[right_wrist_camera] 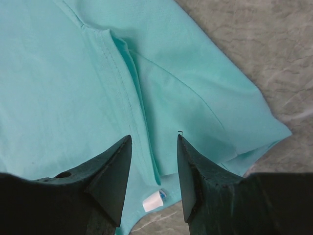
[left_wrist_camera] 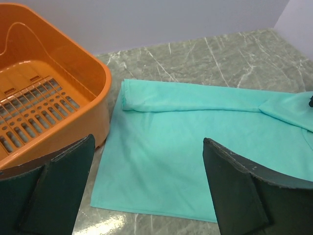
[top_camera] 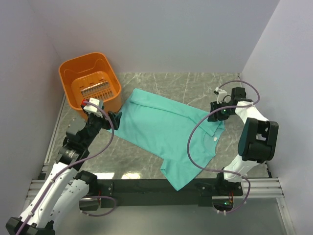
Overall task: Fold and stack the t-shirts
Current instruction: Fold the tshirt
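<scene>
One teal-green t-shirt [top_camera: 161, 129] lies partly folded on the marble table, running from near the basket to the front edge. In the left wrist view the t-shirt [left_wrist_camera: 186, 132] shows a long fold along its far side. My left gripper [top_camera: 116, 119] hovers over the shirt's left edge, jaws wide open and empty [left_wrist_camera: 147, 139]. My right gripper [top_camera: 215, 116] is above the neck end at the right. It stands open [right_wrist_camera: 154, 137] over a collar seam of the t-shirt [right_wrist_camera: 49, 73], holding nothing. A small white label [right_wrist_camera: 153, 201] shows below it.
An orange plastic basket [top_camera: 66, 73] stands at the back left, its wall [left_wrist_camera: 73, 68] close beside the shirt's left edge. Grey walls close in the table on three sides. Bare marble [top_camera: 195, 85] shows behind the shirt.
</scene>
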You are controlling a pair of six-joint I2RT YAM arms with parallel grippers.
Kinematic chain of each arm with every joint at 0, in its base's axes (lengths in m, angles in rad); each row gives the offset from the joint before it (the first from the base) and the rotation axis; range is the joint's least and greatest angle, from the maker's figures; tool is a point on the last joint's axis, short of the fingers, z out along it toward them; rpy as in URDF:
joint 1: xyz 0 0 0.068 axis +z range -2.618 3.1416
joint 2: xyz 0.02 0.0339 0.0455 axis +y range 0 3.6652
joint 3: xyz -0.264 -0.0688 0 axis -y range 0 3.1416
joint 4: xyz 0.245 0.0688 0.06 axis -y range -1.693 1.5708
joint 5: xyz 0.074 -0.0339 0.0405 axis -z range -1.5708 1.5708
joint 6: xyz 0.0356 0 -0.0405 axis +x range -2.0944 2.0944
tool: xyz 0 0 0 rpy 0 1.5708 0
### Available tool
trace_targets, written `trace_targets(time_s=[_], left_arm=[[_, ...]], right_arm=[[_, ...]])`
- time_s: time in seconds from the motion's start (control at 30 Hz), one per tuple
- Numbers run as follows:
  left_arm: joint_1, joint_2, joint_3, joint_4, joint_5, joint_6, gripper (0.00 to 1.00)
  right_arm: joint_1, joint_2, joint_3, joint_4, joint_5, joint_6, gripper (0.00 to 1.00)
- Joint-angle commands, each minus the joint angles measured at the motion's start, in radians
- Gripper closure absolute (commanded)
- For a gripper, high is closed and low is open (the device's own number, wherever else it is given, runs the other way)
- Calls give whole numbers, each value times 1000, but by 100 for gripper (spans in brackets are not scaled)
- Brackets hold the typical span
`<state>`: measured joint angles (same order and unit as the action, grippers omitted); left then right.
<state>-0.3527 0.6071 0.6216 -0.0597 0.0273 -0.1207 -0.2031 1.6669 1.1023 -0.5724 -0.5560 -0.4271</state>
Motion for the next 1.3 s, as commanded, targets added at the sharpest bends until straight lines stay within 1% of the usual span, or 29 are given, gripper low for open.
trace_targets(time_s=[0.0, 0.2, 0.4, 0.63, 0.9, 1.03, 1.07, 1.27], left_arm=[[-3, 5, 17, 21, -24, 1, 3], [-6, -13, 9, 24, -7, -10, 3], [-8, -17, 9, 24, -7, -7, 4], [-11, -15, 9, 27, -4, -8, 4], [-11, -15, 7, 27, -4, -7, 4], [-11, -20, 6, 27, -6, -7, 4], [-11, -18, 6, 27, -4, -7, 4], [-11, -18, 6, 27, -4, -5, 4]], right_arm=[[42, 27, 39, -27, 24, 21, 51], [103, 88, 99, -52, 11, 28, 51], [128, 181, 194, -63, 14, 74, 51], [155, 232, 212, -57, 39, 82, 51], [194, 218, 180, -73, 44, 51, 51], [202, 162, 133, -83, 60, 22, 52], [226, 148, 125, -83, 61, 16, 52], [261, 91, 100, -149, 59, -35, 53]])
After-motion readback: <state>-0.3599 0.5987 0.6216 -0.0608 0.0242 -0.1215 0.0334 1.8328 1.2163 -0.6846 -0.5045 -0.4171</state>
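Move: About 6 cm to the right hand's left, 2 cm back and 4 cm below lies the open edge of the folded sleeve flap on the t-shirt. The shirt label sits some 8 cm straight back from that hand, and the shirt corner about 4 cm back and 4 cm to its right, both roughly 5 cm down. From the waiting left hand, the flap edge is about 37 cm right, 6 cm ahead and 26 cm below. Sweeping left about 7 cm while sinking some 4 cm, the half-open right hand heads for the sleeve flap's open edge, bowing forward on the way before drawing back and lifting about 1 cm at the end. Its wrist tips further down and turns some 10 degrees counter-clockwise; a fingertip comes to the flap edge and wedges into the gap between the layers, without closing. ##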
